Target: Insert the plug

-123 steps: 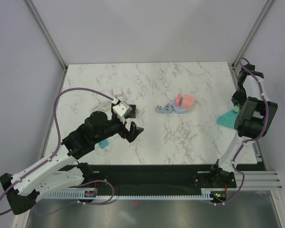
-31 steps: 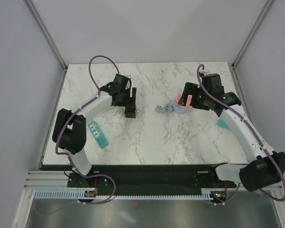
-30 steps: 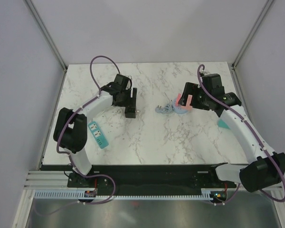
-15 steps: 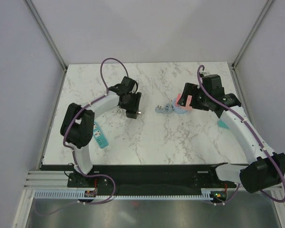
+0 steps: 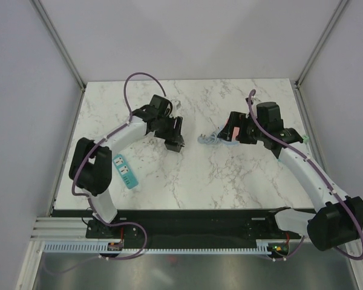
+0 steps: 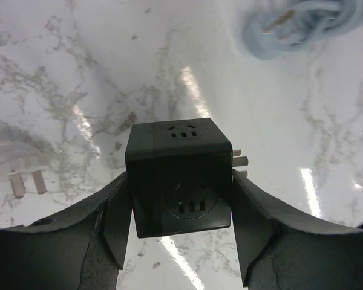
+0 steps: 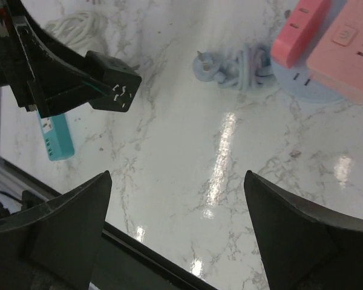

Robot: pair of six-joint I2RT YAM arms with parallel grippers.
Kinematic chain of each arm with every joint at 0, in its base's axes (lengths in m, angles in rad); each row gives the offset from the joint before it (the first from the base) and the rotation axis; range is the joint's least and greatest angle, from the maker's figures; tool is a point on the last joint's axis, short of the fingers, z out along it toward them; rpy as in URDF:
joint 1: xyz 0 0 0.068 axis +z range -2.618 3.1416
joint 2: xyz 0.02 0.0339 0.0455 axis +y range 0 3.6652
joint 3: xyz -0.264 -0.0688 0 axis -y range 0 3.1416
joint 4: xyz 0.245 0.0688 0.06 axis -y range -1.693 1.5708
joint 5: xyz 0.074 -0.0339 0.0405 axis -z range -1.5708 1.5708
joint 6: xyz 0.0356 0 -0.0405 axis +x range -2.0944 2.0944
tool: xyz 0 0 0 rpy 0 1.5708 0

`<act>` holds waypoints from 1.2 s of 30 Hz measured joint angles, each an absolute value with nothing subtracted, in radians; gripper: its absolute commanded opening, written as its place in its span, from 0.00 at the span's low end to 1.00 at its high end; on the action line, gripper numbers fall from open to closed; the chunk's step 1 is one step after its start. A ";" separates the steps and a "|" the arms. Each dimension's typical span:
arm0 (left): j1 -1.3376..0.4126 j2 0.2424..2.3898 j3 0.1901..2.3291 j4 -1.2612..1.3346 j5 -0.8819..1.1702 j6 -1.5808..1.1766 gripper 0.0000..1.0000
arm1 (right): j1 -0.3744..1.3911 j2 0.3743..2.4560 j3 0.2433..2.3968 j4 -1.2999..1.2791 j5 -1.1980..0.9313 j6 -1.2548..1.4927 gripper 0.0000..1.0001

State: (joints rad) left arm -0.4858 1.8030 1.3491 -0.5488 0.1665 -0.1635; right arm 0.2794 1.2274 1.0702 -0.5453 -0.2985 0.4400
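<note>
My left gripper [image 6: 180, 202] is shut on a black cube socket [image 6: 178, 172], one finger on each side. The cube is off the marble, and its metal prongs [image 6: 240, 162] stick out on its right. From above, this gripper [image 5: 174, 138] and the cube [image 5: 173, 145] are left of centre. A pale blue coiled cable with a plug [image 7: 230, 63] lies to the right, beside the pink power strips [image 7: 302, 30]. My right gripper [image 7: 176, 176] is open and empty, hovering over the marble near the cable [image 5: 207, 139].
A teal power strip [image 5: 126, 171] lies at the left near the front edge. A white plug [image 6: 18, 166] and white cable [image 7: 78, 24] lie behind the left gripper. The pink strips [image 5: 236, 132] are partly covered by the right wrist.
The left gripper has narrowed onto the black cube and swung it slightly right. The right arm has come up and left over the pink strips, toward the blue cable.
</note>
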 measured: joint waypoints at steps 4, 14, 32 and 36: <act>-0.485 1.694 1.349 -0.542 0.330 -0.162 0.02 | 0.280 1.163 0.966 -0.407 -0.420 0.448 0.96; -0.452 1.505 1.322 -0.315 0.641 -0.499 0.02 | 0.307 0.855 0.673 0.086 -0.374 0.471 0.98; -0.467 1.336 1.032 0.326 0.402 -1.533 0.02 | 0.785 1.131 0.625 0.730 0.177 0.155 0.98; -0.469 1.287 0.999 0.340 0.358 -1.577 0.02 | 0.804 1.204 0.673 0.777 0.225 0.123 0.98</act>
State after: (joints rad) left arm -0.4690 1.2865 0.9993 0.3405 0.3584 -1.5772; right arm 0.8036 1.2037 0.6731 0.7773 0.2253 0.1226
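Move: My left hand already pinches the black cube socket, just clear of the table. My open right gripper hangs about 21 cm to its right, 5 cm nearer the bases and 11 cm higher, so that gripper has the cube some 21 cm left, 5 cm ahead and 11 cm below it. The coiled blue cable lies about 8 cm ahead and 6 cm left of my right hand, 16 cm down; the pink block sits some 12 cm ahead, 3 cm right, equally low. I lift the black cube about 28 cm with my left hand, keeping my pinch and drifting right, while I roll the wrist some 80 degrees so its fingers swing from down to pointing right. My right hand, still wide open, first rises, then slides left about 10 cm towards the cube, its fingers tipping up to nearly level. ##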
